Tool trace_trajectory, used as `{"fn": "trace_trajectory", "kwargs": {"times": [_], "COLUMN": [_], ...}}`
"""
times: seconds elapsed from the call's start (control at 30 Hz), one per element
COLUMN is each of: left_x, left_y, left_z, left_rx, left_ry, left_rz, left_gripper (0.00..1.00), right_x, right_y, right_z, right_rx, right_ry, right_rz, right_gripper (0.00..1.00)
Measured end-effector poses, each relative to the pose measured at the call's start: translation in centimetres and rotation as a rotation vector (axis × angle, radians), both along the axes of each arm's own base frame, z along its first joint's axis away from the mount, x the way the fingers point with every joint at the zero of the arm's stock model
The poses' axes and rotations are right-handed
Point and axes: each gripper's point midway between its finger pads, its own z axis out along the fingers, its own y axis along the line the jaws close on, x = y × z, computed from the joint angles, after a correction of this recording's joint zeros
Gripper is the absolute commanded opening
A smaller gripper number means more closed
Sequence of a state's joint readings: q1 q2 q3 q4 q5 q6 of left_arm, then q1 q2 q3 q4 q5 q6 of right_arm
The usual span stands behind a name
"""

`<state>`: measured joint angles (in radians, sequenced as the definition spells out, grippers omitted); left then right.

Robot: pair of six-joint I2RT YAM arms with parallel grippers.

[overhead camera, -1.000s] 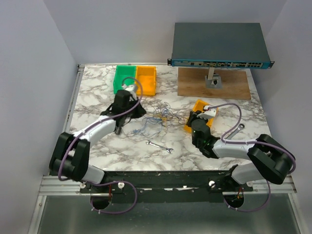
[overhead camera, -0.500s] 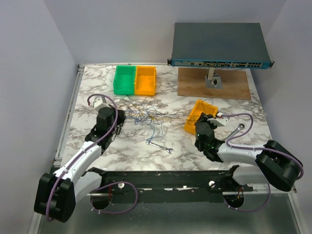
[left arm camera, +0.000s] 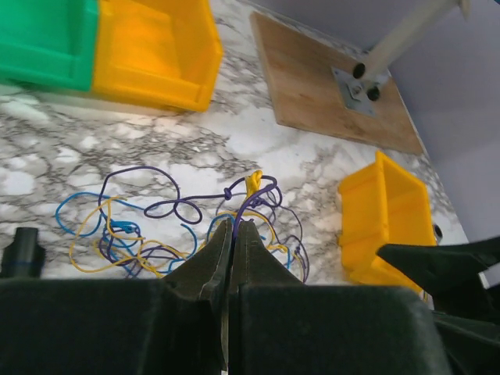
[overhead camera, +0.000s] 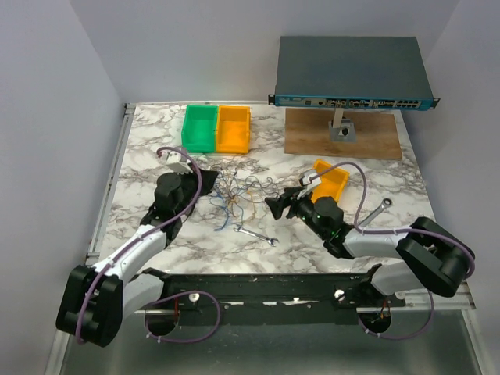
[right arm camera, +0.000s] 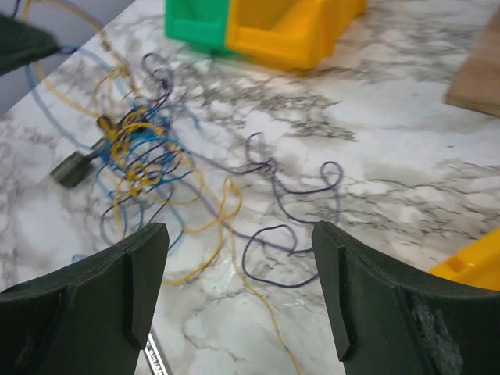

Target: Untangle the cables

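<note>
The cables (overhead camera: 238, 187) are a loose tangle of thin blue, yellow and purple wires on the marble table, between the two arms. My left gripper (overhead camera: 206, 173) sits at the tangle's left edge. In the left wrist view it (left arm camera: 235, 226) is shut on a purple cable (left arm camera: 251, 200) that rises from between its tips. My right gripper (overhead camera: 277, 205) is at the tangle's right edge. The right wrist view shows it (right arm camera: 237, 231) open and empty, its fingers (right arm camera: 144, 269) wide apart above purple and yellow strands (right arm camera: 269, 234) lying on the table.
A green bin (overhead camera: 199, 127) and an orange bin (overhead camera: 233, 129) stand behind the tangle. A small orange bin (overhead camera: 332, 178) is by the right arm. One wrench (overhead camera: 256, 235) lies in front, another (overhead camera: 375, 212) at right. A network switch (overhead camera: 351, 72) stands over a wooden board (overhead camera: 344, 137).
My right gripper has opened, let go of the stretched cable and swung left toward the tangle. The strands have gone slack. My left gripper has stayed shut and risen.
</note>
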<state>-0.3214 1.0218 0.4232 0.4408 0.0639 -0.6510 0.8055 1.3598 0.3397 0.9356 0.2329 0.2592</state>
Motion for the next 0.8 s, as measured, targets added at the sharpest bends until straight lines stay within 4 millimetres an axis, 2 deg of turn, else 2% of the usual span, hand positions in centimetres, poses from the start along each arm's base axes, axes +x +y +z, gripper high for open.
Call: {"fn": "trace_trajectory", "kwargs": {"times": [0.2,0.33,0.4,0.47,0.57,0.6,0.63,0.7,0.8], "left_x": [-0.8,-1.5,-1.9,-2.3,-2.7,-2.8,-2.8,-2.8,-2.6], "left_y": [-3.3,-4.6,-5.1,-5.8,-6.3,-6.4,-6.4,-6.4,-6.1], "left_z": [0.8,2.0,2.6,3.2,3.8,3.9,4.0,4.1,3.6], "left_rx": [-0.007,-0.02,-0.025,-0.033,-0.038,-0.038,-0.038,-0.036,-0.025], "left_ry": [-0.048,-0.101,-0.126,-0.155,-0.181,-0.188,-0.194,-0.196,-0.179], "left_rz": [-0.189,-0.273,-0.307,-0.349,-0.382,-0.386,-0.39,-0.391,-0.366], "left_gripper": [0.0,0.0,0.0,0.0,0.0,0.0,0.0,0.0,0.0], "right_x": [-1.8,-1.5,-1.0,-0.4,0.7,1.0,1.3,1.6,1.9], "right_y": [4.2,5.7,6.2,6.6,6.7,6.7,6.7,6.5,5.9], "right_z": [-0.7,-0.8,-1.1,-1.7,-2.9,-3.3,-3.6,-4.2,-4.4], "right_rx": [-0.03,-0.037,-0.048,-0.064,-0.093,-0.102,-0.111,-0.129,-0.127], "right_ry": [0.012,0.023,0.039,0.061,0.102,0.115,0.127,0.144,0.158], "right_rz": [0.25,0.3,0.3,0.289,0.248,0.234,0.221,0.198,0.153], "right_gripper": [0.83,0.81,0.76,0.67,0.48,0.36,0.19,0.01,0.01]}}
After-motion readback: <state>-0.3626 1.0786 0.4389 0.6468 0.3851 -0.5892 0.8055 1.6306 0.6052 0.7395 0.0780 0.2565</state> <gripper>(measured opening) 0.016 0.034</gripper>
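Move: The cable tangle hangs from my left hand. Its middle is about 14 cm left of my open right hand, 1 cm farther out and 6 cm lower. From my right hand, the wrench lies some 8 cm left and 13 cm back, and the yellow bin 18 cm right and 5 cm ahead, both well below. From my left hand, the tangle's middle is roughly 5 cm right, 1 cm back and 10 cm lower, and the black clamp 10 cm left and 7 cm back. With my right fingers open I sweep about 6 cm left to the near side of the tangle, easing back at first, then reach forward and sink some 4 cm, tipping slightly down, and shut the fingers on a yellow strand. My left hand keeps its pinch on the purple cable and brings it about 6 cm right, rising and drawing back a little as it turns some 20 degrees clockwise. ##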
